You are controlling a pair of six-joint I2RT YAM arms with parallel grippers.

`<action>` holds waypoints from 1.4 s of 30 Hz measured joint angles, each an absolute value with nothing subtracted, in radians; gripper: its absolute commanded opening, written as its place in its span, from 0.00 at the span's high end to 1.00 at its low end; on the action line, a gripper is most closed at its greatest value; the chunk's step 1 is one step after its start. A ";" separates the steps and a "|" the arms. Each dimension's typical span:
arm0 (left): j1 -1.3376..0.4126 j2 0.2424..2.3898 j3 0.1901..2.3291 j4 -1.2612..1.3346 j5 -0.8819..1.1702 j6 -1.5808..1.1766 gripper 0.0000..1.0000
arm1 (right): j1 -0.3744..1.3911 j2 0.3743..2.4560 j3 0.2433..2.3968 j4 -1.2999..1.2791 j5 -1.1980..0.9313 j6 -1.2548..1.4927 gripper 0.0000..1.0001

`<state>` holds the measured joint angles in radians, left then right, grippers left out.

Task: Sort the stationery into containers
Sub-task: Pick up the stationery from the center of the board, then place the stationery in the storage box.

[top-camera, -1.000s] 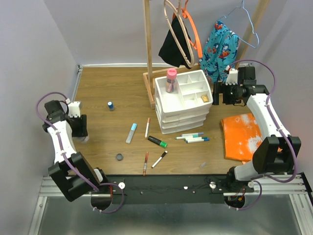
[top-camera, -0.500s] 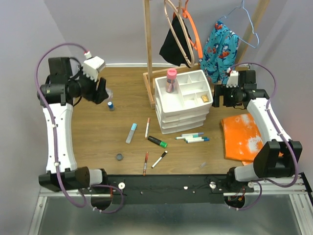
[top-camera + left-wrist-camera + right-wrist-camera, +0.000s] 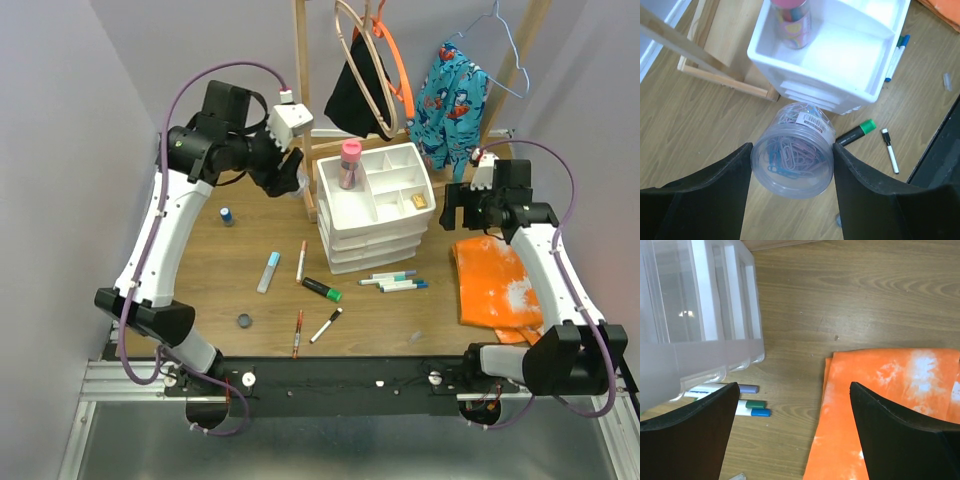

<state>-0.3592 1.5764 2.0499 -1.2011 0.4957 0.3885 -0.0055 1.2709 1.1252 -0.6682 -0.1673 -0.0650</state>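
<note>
My left gripper (image 3: 284,176) is shut on a clear round tub of paper clips (image 3: 792,161), held in the air just left of the white drawer organiser (image 3: 372,246). In the left wrist view the tub hangs in front of the organiser's tray (image 3: 840,55), where a pink-capped bottle (image 3: 790,22) stands in a back compartment. On the table lie a green-capped marker (image 3: 322,290), a light-blue bar (image 3: 268,271), several pens (image 3: 392,282) and a small blue-capped bottle (image 3: 227,215). My right gripper (image 3: 794,387) is open and holds nothing, beside the organiser's right side.
An orange cloth (image 3: 498,278) lies at the right, under my right gripper. A wooden hanger rack (image 3: 306,110) with clothes stands behind the organiser, close to my left arm. A small dark cap (image 3: 244,321) and two more pens (image 3: 312,328) lie near the front edge.
My left arm has swung up from the table's left edge to the organiser's back left corner, carrying the tub. The right gripper has drifted slightly towards the near side.
</note>
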 measured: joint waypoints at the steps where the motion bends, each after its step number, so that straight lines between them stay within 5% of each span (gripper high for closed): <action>1: -0.371 1.586 2.064 -1.205 0.487 0.388 0.57 | -0.006 1.254 1.111 -0.666 -0.164 -0.065 0.01; 16: -0.651 1.815 2.269 -1.193 0.348 0.399 0.60 | -0.006 1.143 1.010 -0.659 -0.126 -0.070 0.01; 42: -0.768 1.925 2.238 -1.180 0.167 0.424 0.59 | -0.008 1.112 0.969 -0.660 -0.118 -0.072 0.01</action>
<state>-0.7681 1.9251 2.2383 -1.1801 0.1665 0.4236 -0.0078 1.1122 0.9691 -0.6598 -0.1184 -0.0715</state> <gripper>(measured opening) 0.682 0.991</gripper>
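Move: The left hand already holds the clear jar of paper clips; the free end of the white organizer's long top compartment lies about 14 cm to its right, 2 cm back and 14 cm below. The pink-capped pencil jar stands in that compartment, some 5 cm ahead of the hand, 12 cm right and 9 cm below; the small wooden block is 27 cm right, 1 cm back and 13 cm below. From the right hand, that free end is about 23 cm left, 1 cm back and roughly level. The left hand carries the clip jar about 14 cm right over the organizer's free compartment end, sinking 8 cm. ##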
